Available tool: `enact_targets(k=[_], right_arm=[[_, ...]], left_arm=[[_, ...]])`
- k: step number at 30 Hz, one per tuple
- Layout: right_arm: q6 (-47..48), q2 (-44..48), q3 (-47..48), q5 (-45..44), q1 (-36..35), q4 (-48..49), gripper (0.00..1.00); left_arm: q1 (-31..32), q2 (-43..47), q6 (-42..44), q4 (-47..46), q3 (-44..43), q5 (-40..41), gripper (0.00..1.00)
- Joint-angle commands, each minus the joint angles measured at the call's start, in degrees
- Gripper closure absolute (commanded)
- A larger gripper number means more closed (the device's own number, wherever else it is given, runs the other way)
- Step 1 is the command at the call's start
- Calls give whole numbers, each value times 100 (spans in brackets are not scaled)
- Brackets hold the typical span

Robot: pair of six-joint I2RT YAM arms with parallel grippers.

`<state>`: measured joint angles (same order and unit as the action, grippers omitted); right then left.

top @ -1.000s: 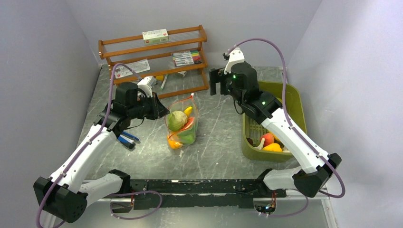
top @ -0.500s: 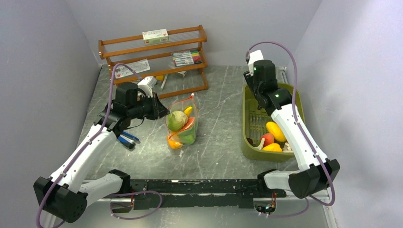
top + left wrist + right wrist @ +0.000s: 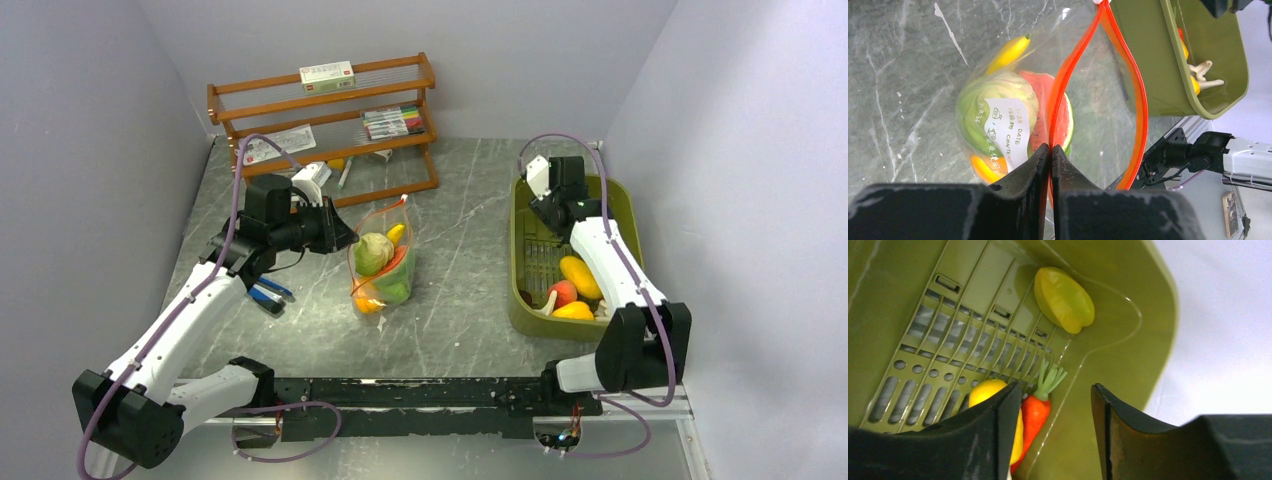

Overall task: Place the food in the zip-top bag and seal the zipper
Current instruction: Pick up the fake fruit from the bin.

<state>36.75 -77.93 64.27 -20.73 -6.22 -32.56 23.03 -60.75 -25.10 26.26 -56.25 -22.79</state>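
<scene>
The clear zip-top bag [image 3: 383,262] stands on the table with its mouth open, the red-orange zipper [image 3: 1135,100] spread into a loop. My left gripper [image 3: 1050,150] is shut on one side of that zipper strip. Inside the bag lies food: a green cabbage [image 3: 993,100], a watermelon slice [image 3: 1040,115] and a banana [image 3: 1008,52]. My right gripper [image 3: 1055,390] hangs open inside the olive bin [image 3: 1128,350], with nothing between its fingers. A carrot [image 3: 1037,410] and a yellow lemon [image 3: 985,388] lie by its left finger. A yellow starfruit [image 3: 1064,299] rests further off.
The olive bin [image 3: 520,300] at the right holds more yellow and red toy pieces [image 3: 580,277]. A wooden rack [image 3: 325,110] with marker pens [image 3: 392,122] stands at the back. A blue object [image 3: 268,293] lies under the left arm.
The right arm swung from mid-table over to the bin and lowered into it, its jaws narrowing. The left gripper and the bag have not moved.
</scene>
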Motion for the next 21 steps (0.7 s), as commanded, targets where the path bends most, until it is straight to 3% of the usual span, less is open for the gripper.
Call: enact_targets(k=[1, 11, 21], right_arm=[[517, -346, -223, 419, 267, 637, 42], [1098, -715, -809, 468, 743, 1825, 21], [1501, -1355, -578, 611, 1004, 2283, 20]], left_arm=[[-4, 13, 73, -245, 66, -170, 93], [-9, 61, 45, -315, 107, -91, 93], [-8, -59, 64, -565, 263, -179, 93]])
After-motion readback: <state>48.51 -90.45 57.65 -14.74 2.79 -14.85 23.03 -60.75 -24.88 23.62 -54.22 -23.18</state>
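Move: The yellow-green pepper, near the bin's far right corner, lies roughly 9 cm ahead of the half-open right hand, 4 cm to its right and 14 cm below. The big yellow fruit is some 6 cm back and 3 cm right of that hand, the carrot 5 cm back and 7 cm right, both about as low. From the left hand the pepper is about 19 cm ahead, 50 cm right and 19 cm lower. The right hand sinks about 8 cm into the bin towards the pepper, drifting right and forward, its fingers opening. ##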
